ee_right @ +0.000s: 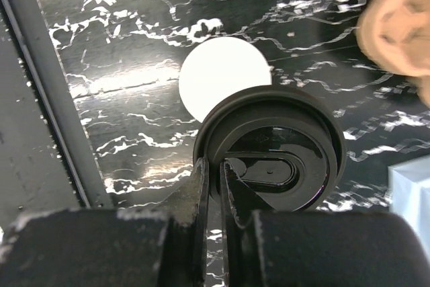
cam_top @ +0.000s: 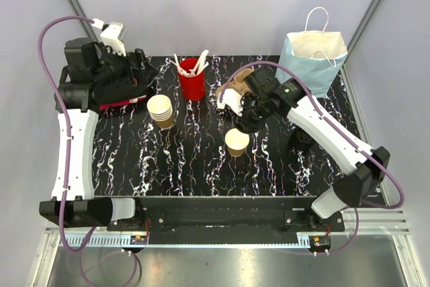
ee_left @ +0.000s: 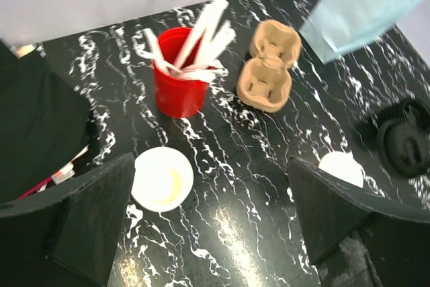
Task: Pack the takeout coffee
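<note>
The takeout coffee, a tan paper cup (cam_top: 236,141) with a white inside, stands upright and uncovered mid-table. In the right wrist view the cup (ee_right: 218,75) shows as a white disc partly behind a black plastic lid (ee_right: 269,146). My right gripper (ee_right: 213,166) is shut on the lid's rim and holds it just above and beside the cup (ee_left: 341,166). In the top view the right gripper (cam_top: 250,122) hangs right behind the cup. My left gripper (ee_left: 208,226) is open and empty, raised at the back left (cam_top: 141,72).
A stack of tan cups (cam_top: 160,110) stands left of centre. Behind it is a red cup of white utensils (cam_top: 192,78). A brown pulp carrier (cam_top: 232,89) lies beside the red cup. A light-blue paper bag (cam_top: 312,58) stands at the back right. Black lids (ee_left: 405,136) lie by the right arm.
</note>
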Tool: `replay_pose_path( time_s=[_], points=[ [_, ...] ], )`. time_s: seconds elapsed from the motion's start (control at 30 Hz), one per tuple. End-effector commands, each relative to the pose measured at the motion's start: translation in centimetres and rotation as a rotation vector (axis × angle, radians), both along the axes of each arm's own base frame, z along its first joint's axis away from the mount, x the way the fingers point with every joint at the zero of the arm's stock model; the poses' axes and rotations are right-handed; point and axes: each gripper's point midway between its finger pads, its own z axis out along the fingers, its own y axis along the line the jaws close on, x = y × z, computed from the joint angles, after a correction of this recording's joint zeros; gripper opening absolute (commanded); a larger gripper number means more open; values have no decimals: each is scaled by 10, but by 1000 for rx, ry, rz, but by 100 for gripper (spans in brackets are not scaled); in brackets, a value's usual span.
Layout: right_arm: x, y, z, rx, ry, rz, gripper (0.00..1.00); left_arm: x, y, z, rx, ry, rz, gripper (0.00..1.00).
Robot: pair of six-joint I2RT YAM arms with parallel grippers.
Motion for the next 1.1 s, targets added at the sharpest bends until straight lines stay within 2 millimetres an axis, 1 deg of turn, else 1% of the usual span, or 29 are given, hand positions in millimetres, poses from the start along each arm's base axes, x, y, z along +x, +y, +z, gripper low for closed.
replay_pose_path(
  time_s=[0.0, 0.03, 0.1, 0.13, 0.2, 0.23, 0.37, 0.47, 0.53, 0.63, 0.83, 1.07],
  points=[
    [-6, 14, -23, -8, 91, 34, 0, 5, 13, 14, -77, -33, 38, 99],
    [-4, 16, -28, -11, 99, 34, 0, 5, 14, 14, -84, -35, 39, 99],
    [-2, 24, -33, 5, 95, 46, 0, 4, 15, 8, -99, -17, 40, 99],
    [-2, 25, -39, 4, 108, 48, 0, 4, 15, 7, -100, -19, 41, 99],
    [-2, 31, -43, 24, 110, 57, 0, 4, 16, 3, -107, -13, 44, 99],
    [-4, 32, -48, 21, 121, 64, 0, 4, 16, 2, -108, -14, 46, 99],
    [-11, 38, -58, 27, 146, 91, 0, 2, 14, 4, -116, -19, 33, 99],
    [-10, 44, -66, 21, 125, 97, 0, 2, 12, 4, -126, -15, 25, 99],
    [-5, 46, -72, 7, 101, 90, 0, 2, 10, 2, -136, -11, 17, 99],
    [-1, 46, -78, -11, 87, 88, 0, 2, 9, 0, -143, -6, 13, 99],
    [4, 45, -81, -28, 71, 84, 0, 0, 9, -2, -145, -4, 13, 99],
    [0, 37, -88, -66, 89, 81, 0, 1, 9, -4, -156, 3, 11, 99]
  ],
)
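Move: The open end of the empty coffee cup, the place for the lid already held in the right hand, is close: the cup's middle lies about 2 cm ahead, 5 cm left and 14 cm below. The drink carrier stands roughly 25 cm beyond that cup and 1 cm to its right; the black lid stack is some 22 cm right of the hand and 5 cm ahead. From the left hand, the cup is about 7 cm back, 24 cm right and 30 cm below. Down and to the left, the right hand lowers the black lid towards the cup's rim, sinking about 8 cm while shifting some 4 cm left, quickly at first and easing almost to a stop over the cup. The shut fingers keep their pinch on the lid's edge, the wrist tilting only slightly. The left hand, empty and open, sinks a couple of centimetres. ##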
